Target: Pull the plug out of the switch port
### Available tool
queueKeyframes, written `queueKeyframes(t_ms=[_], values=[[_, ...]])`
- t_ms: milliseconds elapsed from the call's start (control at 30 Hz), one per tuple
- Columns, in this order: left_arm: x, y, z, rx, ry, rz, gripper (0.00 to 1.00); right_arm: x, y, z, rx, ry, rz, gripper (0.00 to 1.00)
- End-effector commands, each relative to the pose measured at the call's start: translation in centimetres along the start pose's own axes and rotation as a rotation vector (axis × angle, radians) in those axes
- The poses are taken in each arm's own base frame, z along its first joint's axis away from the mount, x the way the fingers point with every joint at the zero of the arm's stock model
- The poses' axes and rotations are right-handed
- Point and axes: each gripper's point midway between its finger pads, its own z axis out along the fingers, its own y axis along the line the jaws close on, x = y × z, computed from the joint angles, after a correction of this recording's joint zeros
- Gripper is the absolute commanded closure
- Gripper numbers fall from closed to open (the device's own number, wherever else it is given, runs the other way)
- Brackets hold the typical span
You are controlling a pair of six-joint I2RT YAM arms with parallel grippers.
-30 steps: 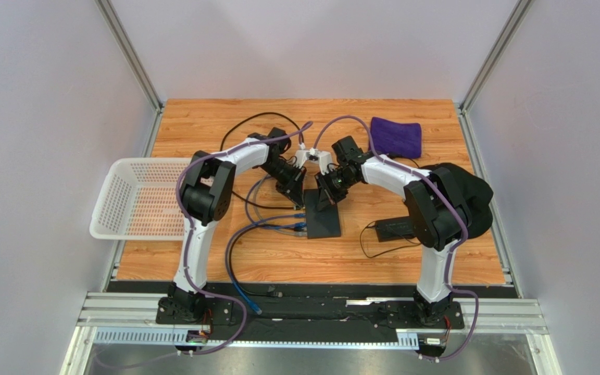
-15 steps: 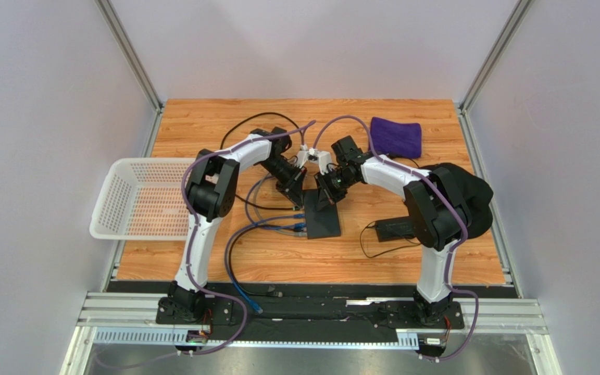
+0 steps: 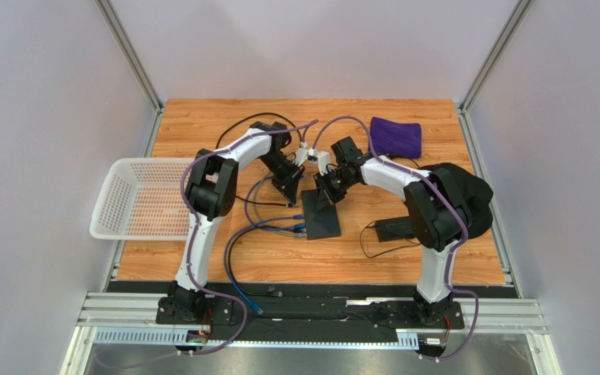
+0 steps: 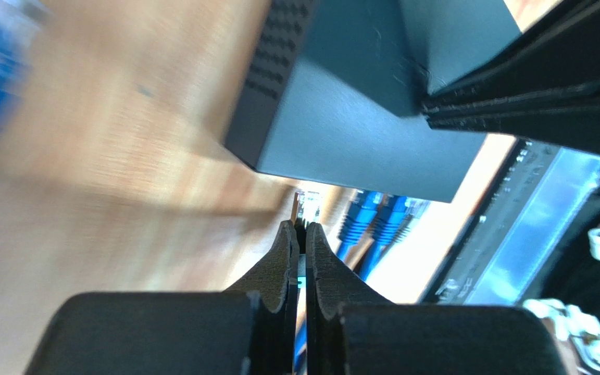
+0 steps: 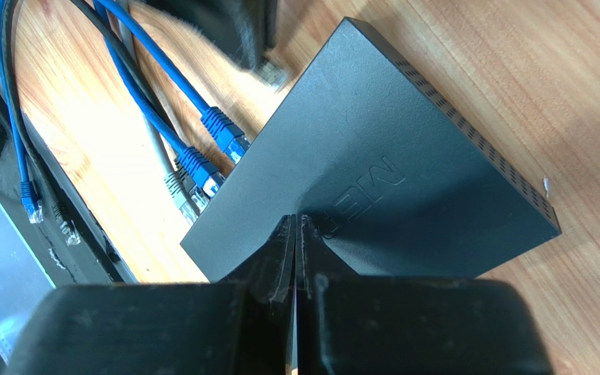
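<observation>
The switch (image 3: 325,220) is a flat black box lying mid-table, also seen in the right wrist view (image 5: 373,164) and the left wrist view (image 4: 358,125). My right gripper (image 5: 296,220) is shut and empty, its tips resting on the switch's top (image 3: 327,195). My left gripper (image 4: 300,226) is shut on the plug (image 4: 308,205), a clear connector on a black cable. That plug (image 5: 274,73) hangs free, a short way off the switch's port edge. In the top view the left gripper (image 3: 290,191) sits just left of the switch. Two blue plugs (image 5: 217,129) and a grey one (image 5: 179,187) sit at the port edge.
A white basket (image 3: 139,199) hangs over the table's left edge. A purple cloth (image 3: 395,137) lies at the back right. A black power brick (image 3: 393,229) and a black bundle (image 3: 467,199) are on the right. Loose blue cables (image 3: 268,226) trail toward the near edge.
My left gripper has drawn back up and to the left, away from the switch's edge, with the plug in it. The right gripper and the switch have stayed put.
</observation>
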Motion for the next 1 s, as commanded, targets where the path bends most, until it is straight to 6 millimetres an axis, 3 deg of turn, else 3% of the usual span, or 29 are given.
queueKeyframes(t_ms=[0,133,367,533,667,800,867,900,933,967], values=[[-0.5,-0.2,-1.1,-0.022,0.028,0.087,1.00,1.4,-1.9,0.5,0.092,0.028,-0.026,1.00],[-0.6,-1.4,-2.3,-0.006,-0.001,0.086,1.00,1.4,-1.7,0.1,0.097,0.022,-0.039,1.00],[-6.1,-6.1,-9.4,-0.099,-0.245,0.229,1.00,0.7,-1.2,-1.1,0.111,-0.024,-0.070,1.00],[-9.0,-6.3,-14.3,-0.214,-0.364,0.284,1.00,-0.3,-0.7,-2.3,0.125,-0.060,-0.096,1.00],[-10.8,-3.5,-17.4,-0.378,-0.421,0.294,1.00,-0.8,-0.6,-2.7,0.133,-0.079,-0.111,1.00],[-13.2,1.2,-21.9,-0.661,-0.470,0.311,1.00,-0.9,-0.5,-2.9,0.137,-0.089,-0.116,1.00],[-14.1,3.9,-22.7,-0.735,-0.480,0.307,1.00,-1.0,-0.5,-3.1,0.142,-0.091,-0.120,1.00],[-14.9,4.7,-24.4,-0.813,-0.491,0.321,1.00,-0.9,-0.5,-3.1,0.144,-0.090,-0.122,1.00],[-15.1,6.7,-23.8,-0.839,-0.466,0.309,1.00,-0.8,-0.5,-3.1,0.144,-0.089,-0.121,1.00],[-15.3,7.8,-24.6,-0.880,-0.468,0.302,1.00,-0.8,-0.5,-3.2,0.147,-0.092,-0.128,1.00]])
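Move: The black cable's plug is already out of the port and pinched in the left fingers, its head about 1 cm right of and 1 cm below the hand point. From the left hand, the switch's middle lies some 8 cm right, 3 cm back and 2 cm lower; the nearest blue plug still beside it is about 2 cm right, 4 cm back. From the right hand, the held plug is roughly 9 cm left, level in reach, and the switch about 2 cm left, 2 cm back and 2 cm below. The freed black plug is carried away from the switch in the left hand's steady pinch: after barely moving at first, the left arm lifts quickly, then sweeps forward, ending about 18 cm higher and 17 cm farther out, slightly left, while its fingers swing forward some 45 degrees. The right hand, shut and low over the switch top, eases about 2 cm right. ##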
